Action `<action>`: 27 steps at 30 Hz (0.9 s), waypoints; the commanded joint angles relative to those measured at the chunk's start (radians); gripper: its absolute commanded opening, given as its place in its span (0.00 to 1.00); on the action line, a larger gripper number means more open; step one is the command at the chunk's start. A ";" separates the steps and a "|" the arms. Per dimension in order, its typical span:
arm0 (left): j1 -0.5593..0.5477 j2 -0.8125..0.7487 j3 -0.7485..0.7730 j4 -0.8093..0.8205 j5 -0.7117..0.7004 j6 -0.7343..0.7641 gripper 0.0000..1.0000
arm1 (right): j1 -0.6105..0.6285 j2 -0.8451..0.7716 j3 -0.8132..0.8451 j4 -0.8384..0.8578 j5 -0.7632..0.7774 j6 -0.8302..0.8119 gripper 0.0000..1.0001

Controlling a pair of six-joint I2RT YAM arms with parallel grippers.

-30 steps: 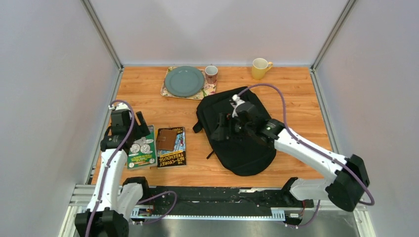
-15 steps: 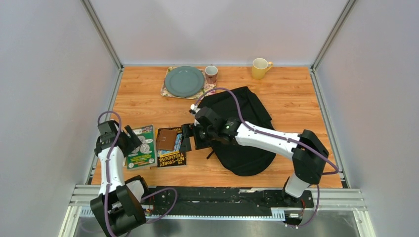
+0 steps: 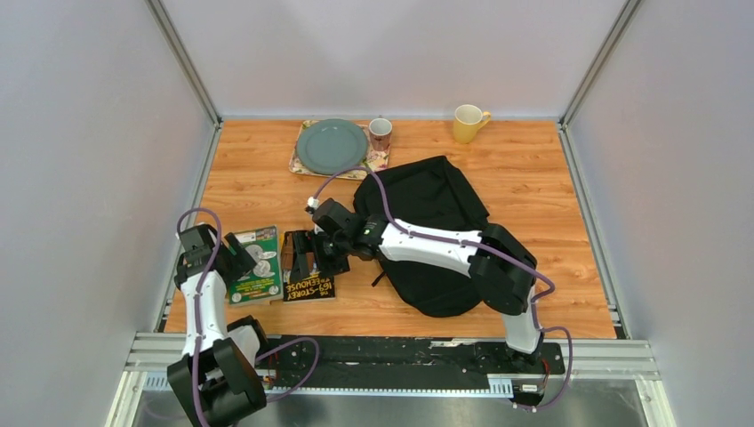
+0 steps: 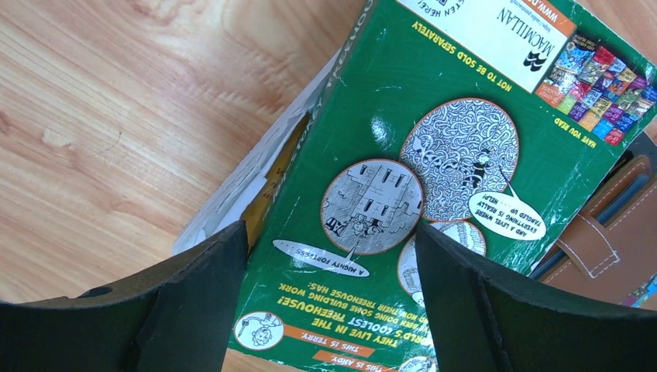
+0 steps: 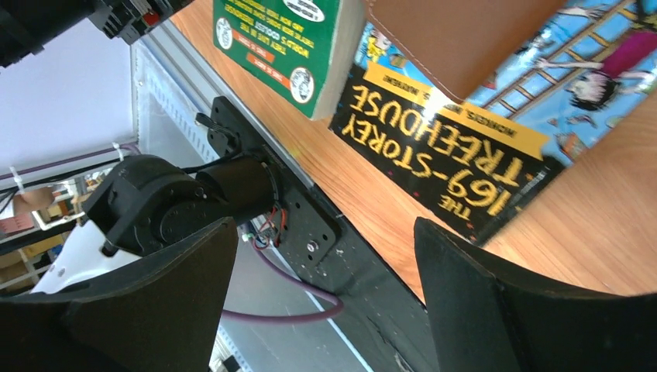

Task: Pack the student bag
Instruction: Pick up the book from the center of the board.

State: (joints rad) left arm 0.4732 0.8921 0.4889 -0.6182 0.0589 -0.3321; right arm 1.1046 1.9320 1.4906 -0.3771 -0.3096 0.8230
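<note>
The student bag (image 3: 436, 191), a large black backpack, lies flat right of centre with my right arm stretched across it. My right gripper (image 3: 305, 261) hangs open over a brown wallet (image 5: 465, 39) and the black-and-yellow Treehouse book (image 5: 465, 155) beneath it; nothing sits between its fingers (image 5: 496, 310). A green paperback (image 3: 260, 271) lies just left of that book. My left gripper (image 3: 238, 256) is open and low over the green paperback's (image 4: 434, 155) left part, a finger on each side, and grips nothing. The wallet (image 4: 612, 232) shows at that view's right edge.
A teal plate (image 3: 331, 147) on a floral mat, a small patterned mug (image 3: 381, 133) and a yellow mug (image 3: 469, 123) stand along the back of the wooden table (image 3: 533, 196). Grey walls close both sides. The black base rail (image 3: 400, 356) runs along the near edge.
My right arm has swung left from above the bag to over the wallet and books. The left gripper has drawn slightly nearer along the green book's left side.
</note>
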 commanded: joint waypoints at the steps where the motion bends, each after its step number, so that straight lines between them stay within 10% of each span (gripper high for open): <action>1: 0.010 0.027 -0.012 0.020 0.090 -0.024 0.86 | 0.014 0.070 0.088 0.061 -0.045 0.041 0.87; 18: 0.010 -0.064 -0.061 0.005 0.401 -0.047 0.71 | 0.015 0.314 0.226 0.081 0.012 0.123 0.79; 27: 0.010 -0.048 -0.070 0.018 0.475 -0.030 0.27 | -0.008 0.312 0.122 0.171 -0.008 0.197 0.23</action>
State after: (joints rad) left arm 0.4892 0.8398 0.4274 -0.5735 0.3721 -0.3496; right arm 1.0954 2.2299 1.6413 -0.3092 -0.3084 0.9798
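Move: The green book lies just under the left hand, its middle about 3 cm ahead, 4 cm to the right and 2 cm below; from the right hand that is some 16 cm left, 4 cm ahead and 8 cm down. An orange book lies beneath it, roughly 2 cm ahead and 2 cm right of the left hand. The black book's middle is about 2 cm left and 4 cm ahead of the right hand, 10 cm below, with the brown wallet on it 4 cm farther out and 2 cm farther left. The green book is pushed by its spine to the right by the left hand, which travels about 5 cm that way, rolling slightly, then partly closes its fingers at the spine. The right hand meets it from the other side, going left at first, then mainly down, some 8 cm in all, and closes its open fingers on the page edge near the book's near right corner. ##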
